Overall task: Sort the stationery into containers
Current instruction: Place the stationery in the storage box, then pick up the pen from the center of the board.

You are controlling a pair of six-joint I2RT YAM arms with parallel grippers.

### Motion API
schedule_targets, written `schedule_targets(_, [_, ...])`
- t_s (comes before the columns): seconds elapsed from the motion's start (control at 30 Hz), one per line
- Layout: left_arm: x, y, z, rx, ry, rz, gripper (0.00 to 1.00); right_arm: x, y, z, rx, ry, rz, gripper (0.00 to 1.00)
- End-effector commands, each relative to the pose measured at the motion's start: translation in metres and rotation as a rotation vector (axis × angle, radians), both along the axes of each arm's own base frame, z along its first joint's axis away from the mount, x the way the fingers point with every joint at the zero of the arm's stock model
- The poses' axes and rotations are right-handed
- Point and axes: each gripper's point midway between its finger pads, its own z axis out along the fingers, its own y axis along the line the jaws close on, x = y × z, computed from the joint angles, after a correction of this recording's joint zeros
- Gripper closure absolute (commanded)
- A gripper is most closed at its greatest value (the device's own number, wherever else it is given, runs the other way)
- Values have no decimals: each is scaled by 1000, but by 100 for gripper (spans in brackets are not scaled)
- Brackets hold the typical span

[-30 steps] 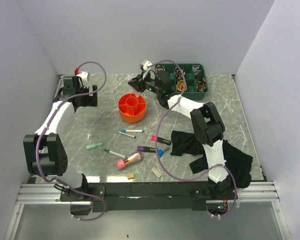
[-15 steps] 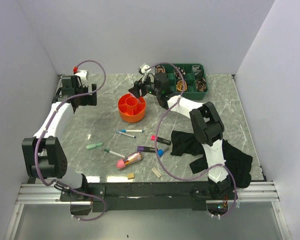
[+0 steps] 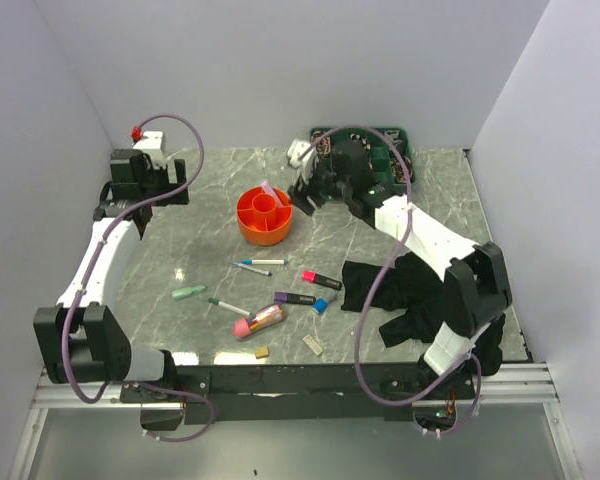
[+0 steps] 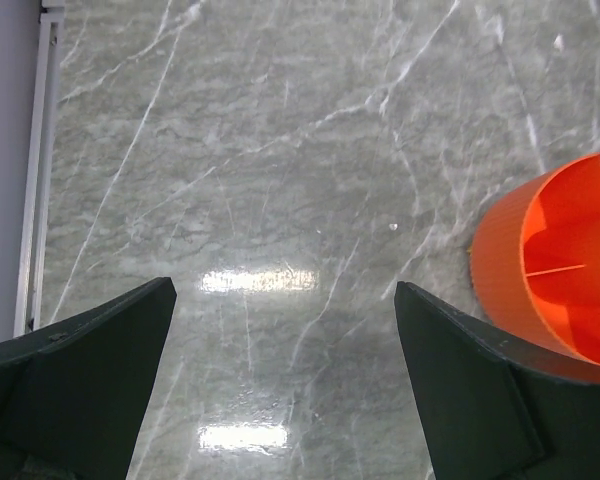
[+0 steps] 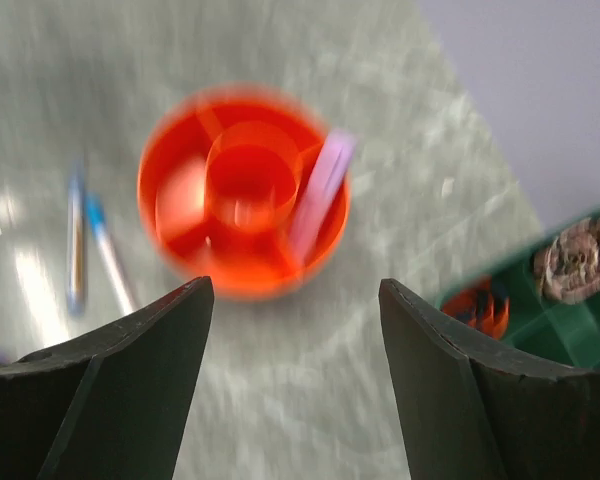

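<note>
The round orange organiser (image 3: 264, 216) stands at the back middle of the table, with a purple-pink pen (image 3: 268, 189) leaning in one of its outer sections. My right gripper (image 3: 301, 194) is open and empty just right of it; its blurred wrist view shows the organiser (image 5: 242, 190) and the pen (image 5: 320, 190) beyond the open right gripper (image 5: 293, 290). My left gripper (image 3: 150, 195) is open and empty at the far left; in its wrist view the left gripper (image 4: 283, 290) hangs over bare table, the organiser (image 4: 555, 270) at the right edge. Loose pens (image 3: 260, 263), markers (image 3: 320, 279), a green highlighter (image 3: 188, 292), a pink tube case (image 3: 258, 320) and erasers (image 3: 262, 351) lie nearer the front.
A green tray of ribbon rolls (image 3: 385, 150) sits at the back, partly behind my right arm. A black cloth (image 3: 400, 290) lies at the right under that arm. Grey walls close the left, back and right sides.
My right gripper has drawn back to the right from over the organiser, and the purple-pink pen now stands in it. My left gripper has risen a little.
</note>
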Motion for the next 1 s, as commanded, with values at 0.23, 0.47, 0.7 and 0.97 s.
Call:
schedule_targets(0.23, [-11, 3, 39, -14, -152, 32, 0, -93, -56, -163, -663, 358, 50, 28])
schedule_targets(0.47, [-19, 0, 35, -33, -147, 26, 1, -112, -44, -184, -707, 423, 65, 29])
schedule_targets(0.7, [-21, 0, 31, -36, -139, 30, 0, -123, -48, -198, -739, 453, 85, 29])
schedule_targets(0.97, [-18, 4, 30, -45, -135, 39, 1, -129, -53, -215, -785, 496, 93, 28])
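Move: The pink highlighter lies about 14 cm back, 6 cm to the right and 24 cm below the open right hand. The blue-capped marker is 10 cm back and 7 cm left of the hand, the purple highlighter 18 cm straight back, the orange organizer 2 cm ahead and 7 cm left, all well below. From the left hand, the pink highlighter is roughly 14 cm back, 35 cm right and 22 cm down. Right hand swoops down about 20 cm and back 12 towards the pink highlighter, open fingers tipping 50 degrees downward. ##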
